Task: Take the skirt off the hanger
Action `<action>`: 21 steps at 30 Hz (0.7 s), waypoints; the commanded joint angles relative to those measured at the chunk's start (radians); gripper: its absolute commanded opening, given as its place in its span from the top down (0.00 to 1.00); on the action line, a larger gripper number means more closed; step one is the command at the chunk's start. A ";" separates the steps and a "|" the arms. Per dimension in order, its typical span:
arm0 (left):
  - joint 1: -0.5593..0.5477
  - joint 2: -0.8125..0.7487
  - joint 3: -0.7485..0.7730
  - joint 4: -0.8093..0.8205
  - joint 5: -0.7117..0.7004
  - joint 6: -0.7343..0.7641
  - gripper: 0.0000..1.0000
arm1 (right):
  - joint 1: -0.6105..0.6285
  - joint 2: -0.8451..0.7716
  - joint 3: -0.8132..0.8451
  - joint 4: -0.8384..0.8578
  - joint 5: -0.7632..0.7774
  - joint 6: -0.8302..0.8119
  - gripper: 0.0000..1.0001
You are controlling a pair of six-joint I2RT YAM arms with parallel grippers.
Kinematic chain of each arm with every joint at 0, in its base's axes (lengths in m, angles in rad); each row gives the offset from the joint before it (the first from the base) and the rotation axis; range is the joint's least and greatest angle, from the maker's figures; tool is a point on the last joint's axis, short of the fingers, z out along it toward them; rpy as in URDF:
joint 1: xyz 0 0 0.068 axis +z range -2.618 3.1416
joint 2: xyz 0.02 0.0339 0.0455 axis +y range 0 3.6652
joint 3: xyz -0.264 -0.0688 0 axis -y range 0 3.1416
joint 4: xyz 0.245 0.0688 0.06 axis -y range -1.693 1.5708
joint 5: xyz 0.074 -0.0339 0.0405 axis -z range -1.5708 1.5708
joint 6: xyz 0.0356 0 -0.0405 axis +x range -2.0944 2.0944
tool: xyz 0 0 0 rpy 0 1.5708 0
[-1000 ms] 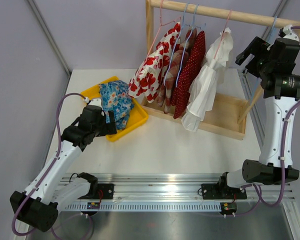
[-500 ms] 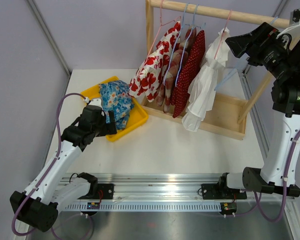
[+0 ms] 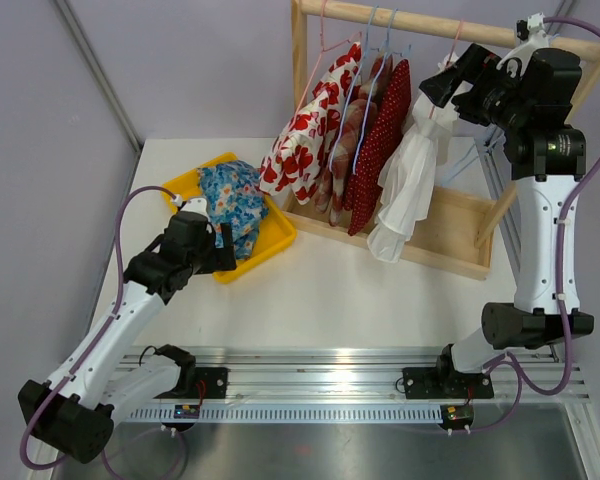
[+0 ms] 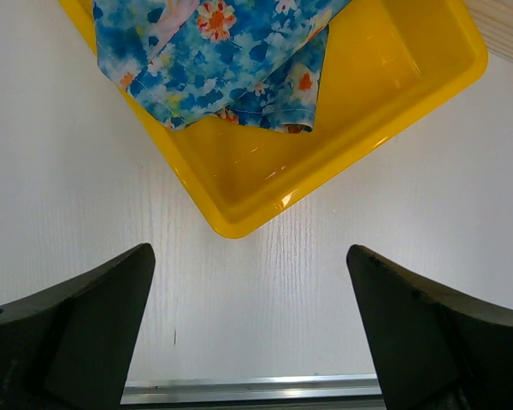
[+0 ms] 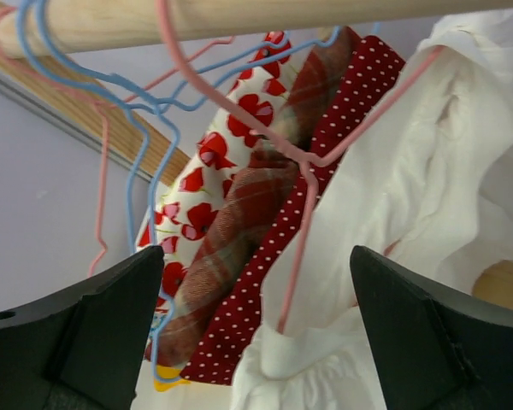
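Observation:
A white skirt (image 3: 410, 175) hangs on a pink hanger (image 3: 450, 55) near the middle of the wooden rail (image 3: 420, 22). My right gripper (image 3: 448, 78) is open and raised by the hanger's top, just right of it. In the right wrist view the pink hanger (image 5: 303, 171) and white skirt (image 5: 410, 213) lie between my open right gripper (image 5: 256, 256) fingers, with no contact shown. To the left hang a red dotted skirt (image 5: 265, 282), a plaid one (image 5: 231, 231) and a poppy-print one (image 5: 231, 128). My left gripper (image 3: 223, 250) is open and empty.
A yellow tray (image 3: 270, 240) at the left holds a blue floral garment (image 3: 230, 195); both show in the left wrist view, tray (image 4: 265, 188) and garment (image 4: 214, 51). The rack's wooden base (image 3: 450, 235) and upright posts stand at the back right. Blue hangers (image 5: 141, 128) hook on the rail.
My right arm has swung left from beside the rack's right post to the white skirt's hanger. The left arm has not moved.

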 commanded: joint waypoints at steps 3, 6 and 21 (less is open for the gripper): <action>-0.012 -0.008 0.003 0.026 -0.018 -0.003 0.01 | 0.003 0.011 0.025 -0.001 0.120 -0.068 0.05; -0.012 -0.008 0.001 0.027 -0.018 -0.005 0.01 | 0.044 0.014 -0.014 0.022 0.140 -0.074 0.10; -0.015 0.002 0.003 0.027 -0.020 -0.005 0.01 | 0.089 0.059 -0.009 0.024 0.250 -0.088 0.91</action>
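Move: The pink hanger's wire just below its twisted neck is what my right hand is after: roughly 4 cm ahead and 5 cm lower, neither left nor right. The white skirt on it hangs about 5 cm ahead, 3 cm left and 18 cm down; the dotted red skirt is some 6 cm ahead, 11 cm left and 17 cm down. From my left hand that wire is around 21 cm ahead, 42 cm right and 27 cm up. I sink my right hand about 4–5 cm while easing some 3 cm forward to the pink hanger, tipping and rolling the wrist only a little, under 10 degrees in all. On the way down I close the wide-open fingers nearly shut, pinching the wire just below the twisted neck between the fingertips. ##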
